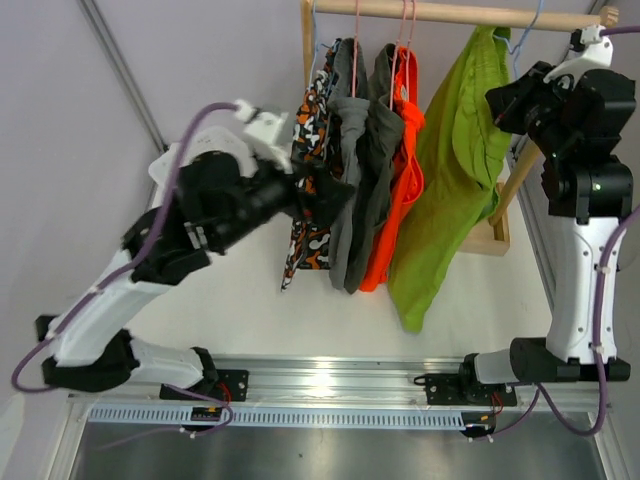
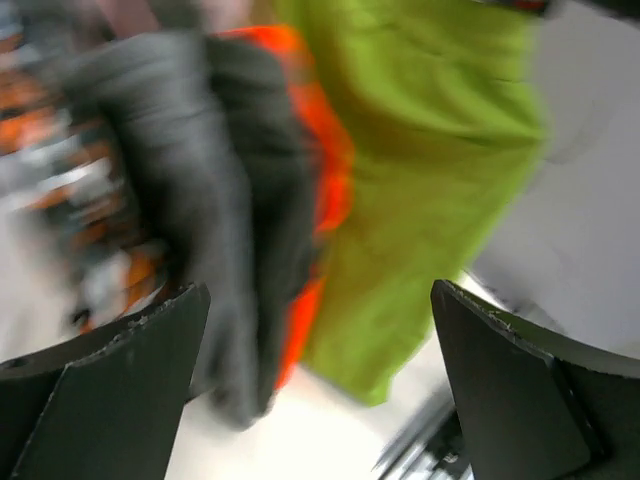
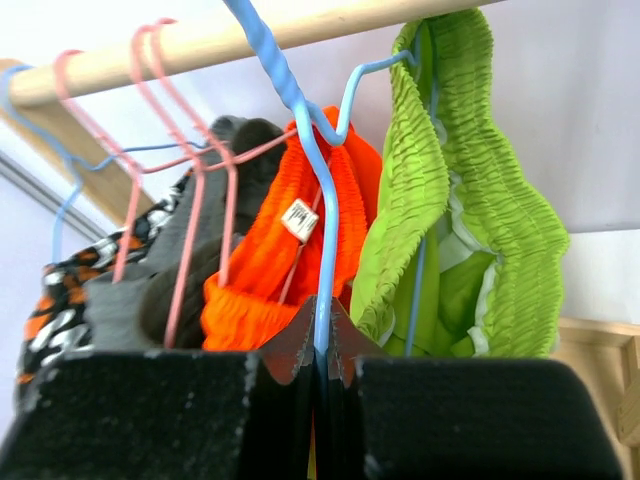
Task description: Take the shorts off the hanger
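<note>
Five shorts hang on wire hangers from a wooden rod (image 1: 450, 12): camouflage (image 1: 312, 120), two dark grey (image 1: 352, 210), orange (image 1: 395, 200) and lime green (image 1: 450, 180). My right gripper (image 3: 320, 345) is shut on the blue hanger (image 3: 318, 240) that carries the lime green shorts (image 3: 480, 200), just below its hook; in the top view the right gripper (image 1: 508, 100) is at the green shorts' upper right. My left gripper (image 1: 328, 195) is open and empty beside the camouflage and grey shorts. Its blurred wrist view shows the left gripper (image 2: 320, 380) open, with the grey (image 2: 200, 200), orange (image 2: 330, 180) and green shorts (image 2: 420, 180) beyond it.
The rod rests on a wooden frame (image 1: 495, 235) standing on the white table (image 1: 250, 310). Pink hangers (image 3: 190, 200) carry the grey and orange shorts (image 3: 270, 260). A metal rail (image 1: 330, 380) runs along the near edge with the arm bases on it.
</note>
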You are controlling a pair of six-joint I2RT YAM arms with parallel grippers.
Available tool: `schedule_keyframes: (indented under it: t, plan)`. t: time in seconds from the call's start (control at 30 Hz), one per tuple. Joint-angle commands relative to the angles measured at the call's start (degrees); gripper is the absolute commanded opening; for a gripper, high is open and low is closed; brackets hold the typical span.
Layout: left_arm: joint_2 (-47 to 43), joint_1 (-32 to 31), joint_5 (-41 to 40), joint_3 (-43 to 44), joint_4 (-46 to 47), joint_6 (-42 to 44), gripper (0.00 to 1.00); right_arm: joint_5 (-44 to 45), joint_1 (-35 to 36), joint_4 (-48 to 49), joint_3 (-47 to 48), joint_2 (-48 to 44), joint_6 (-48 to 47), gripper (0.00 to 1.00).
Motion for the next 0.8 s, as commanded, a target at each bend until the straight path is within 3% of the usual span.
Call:
schedule_keyframes:
  t: [0.0, 0.23, 0.43, 0.77]
  plan:
    - [12.2, -8.9, 3.1, 7.5, 0.1, 5.6, 0.99, -0.1, 0.0, 3.0, -1.2, -4.2, 1.7, 0.0]
    - [30.2, -18.1, 10.5, 21.7, 5.5, 6.2, 0.99, -0.3, 0.1, 5.2, -12.3, -10.8, 3.9, 0.0]
    - [37.1, -19.7, 12.4, 23.4, 9.1, 5.5, 0.99, -0.5, 0.1, 3.6, -13.2, -12.3, 3.5, 0.0]
    - [42.0, -19.8, -1.1, 22.3, 10.9, 6.1, 0.99, -2.8, 0.0, 1.7, -12.1, -15.2, 4.4, 0.0]
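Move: The green shorts' middle hangs about 14 cm ahead of the open left gripper, 21 cm to its right and 16 cm lower. The orange shorts hang some 9 cm to the left of the green ones, the grey shorts some 15 cm to the left, both about as far out and as low. From the right gripper, already shut on the blue hanger, the green shorts' middle lies roughly 5 cm left, level fore and aft, and 18 cm below. Sweep the wide-open left gripper about 27 cm to the right, towards the near side of the green shorts, drawing back and sinking some 13 cm as you go, and turn it clockwise by nearly 30 degrees. Meanwhile keep the right fingers shut on the blue hanger and bring it back off the rail about 5 cm and slightly down. ##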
